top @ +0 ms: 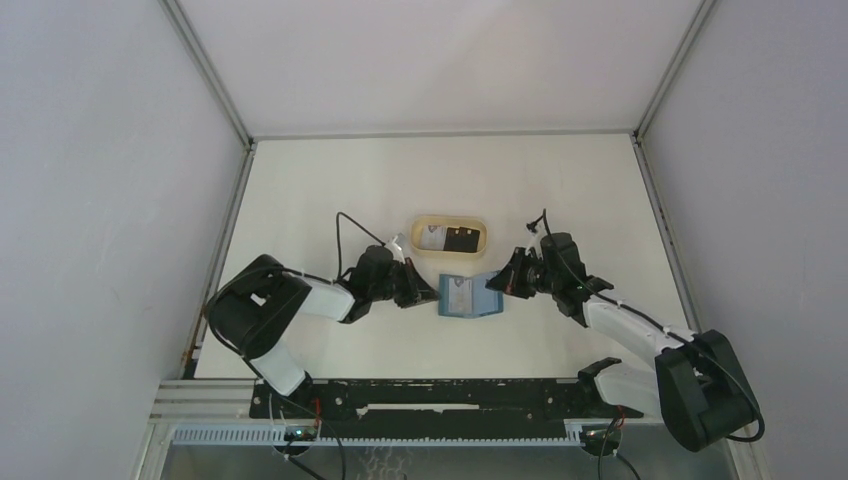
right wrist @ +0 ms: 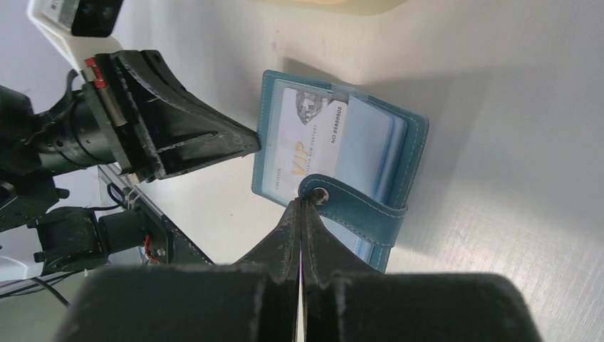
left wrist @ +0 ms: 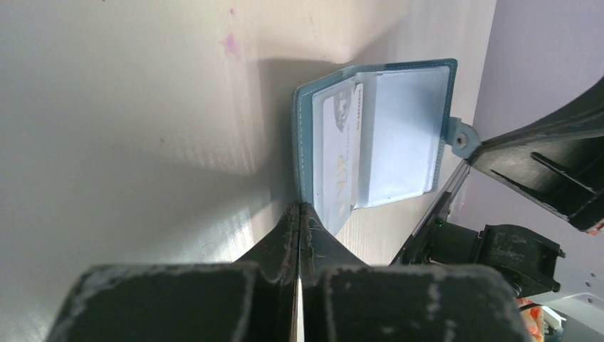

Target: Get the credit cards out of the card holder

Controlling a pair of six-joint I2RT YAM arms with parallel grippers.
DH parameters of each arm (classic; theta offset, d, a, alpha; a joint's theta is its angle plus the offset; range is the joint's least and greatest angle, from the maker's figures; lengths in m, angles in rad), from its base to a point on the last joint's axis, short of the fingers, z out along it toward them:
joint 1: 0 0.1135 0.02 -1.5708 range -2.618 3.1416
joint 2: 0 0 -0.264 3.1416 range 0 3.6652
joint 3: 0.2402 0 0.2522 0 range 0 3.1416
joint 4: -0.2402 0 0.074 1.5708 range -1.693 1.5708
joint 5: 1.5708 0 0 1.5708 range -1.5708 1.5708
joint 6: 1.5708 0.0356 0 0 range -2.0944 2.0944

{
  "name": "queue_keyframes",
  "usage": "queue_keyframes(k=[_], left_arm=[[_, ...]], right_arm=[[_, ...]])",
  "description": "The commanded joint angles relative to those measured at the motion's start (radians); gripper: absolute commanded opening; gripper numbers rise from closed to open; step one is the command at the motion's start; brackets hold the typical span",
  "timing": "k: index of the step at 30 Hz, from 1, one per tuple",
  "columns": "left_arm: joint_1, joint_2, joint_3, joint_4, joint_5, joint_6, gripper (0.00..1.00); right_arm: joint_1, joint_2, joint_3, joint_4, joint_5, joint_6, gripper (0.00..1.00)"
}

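Observation:
The teal-blue card holder [top: 468,298] lies open on the table, with a white credit card [right wrist: 310,139] printed "VIP" in its left pocket. In the tan tray [top: 450,217] lie a white card [top: 432,238] and a black card [top: 460,240]. My left gripper [left wrist: 299,208] is shut, its tips pinching the holder's left edge [left wrist: 305,128]. My right gripper [right wrist: 303,201] is shut too, tips against the end of the snap tab [right wrist: 356,206], which arches up from the raised right flap [top: 487,283].
The tan oval tray sits just behind the card holder, close to both grippers. Grey walls enclose the white table on three sides. The arm bases [top: 440,395] and a black rail run along the near edge.

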Motion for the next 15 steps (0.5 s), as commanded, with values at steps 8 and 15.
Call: queue_keyframes(k=[8, 15], left_arm=[[-0.007, -0.098, 0.026, 0.039, 0.004, 0.003, 0.0], [-0.01, -0.045, 0.021, 0.017, -0.023, 0.016, 0.0]], right_arm=[[0.011, 0.051, -0.029, 0.068, 0.032, -0.02, 0.34], [0.171, -0.14, 0.038, -0.058, 0.255, -0.076, 0.77]])
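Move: The open card holder's middle lies about 7 cm to the right of the left gripper, level fore and aft and roughly at its height; the credit card is some 5 cm to its right. From the right gripper, which holds the strap above the table, the card is about 5 cm left, 2 cm back and 5 cm lower, and the holder's middle 3 cm left and 2 cm back. The tray stands 11 cm ahead and 8 cm left of the right gripper. Keep the left gripper shut on the holder's left edge and raise that edge about 2.5 cm. Meanwhile lower the right gripper about 3 cm to lay the flap down, open its fingers wide to let go of the strap, then lift it back up a centimetre or so, easing slightly back. ##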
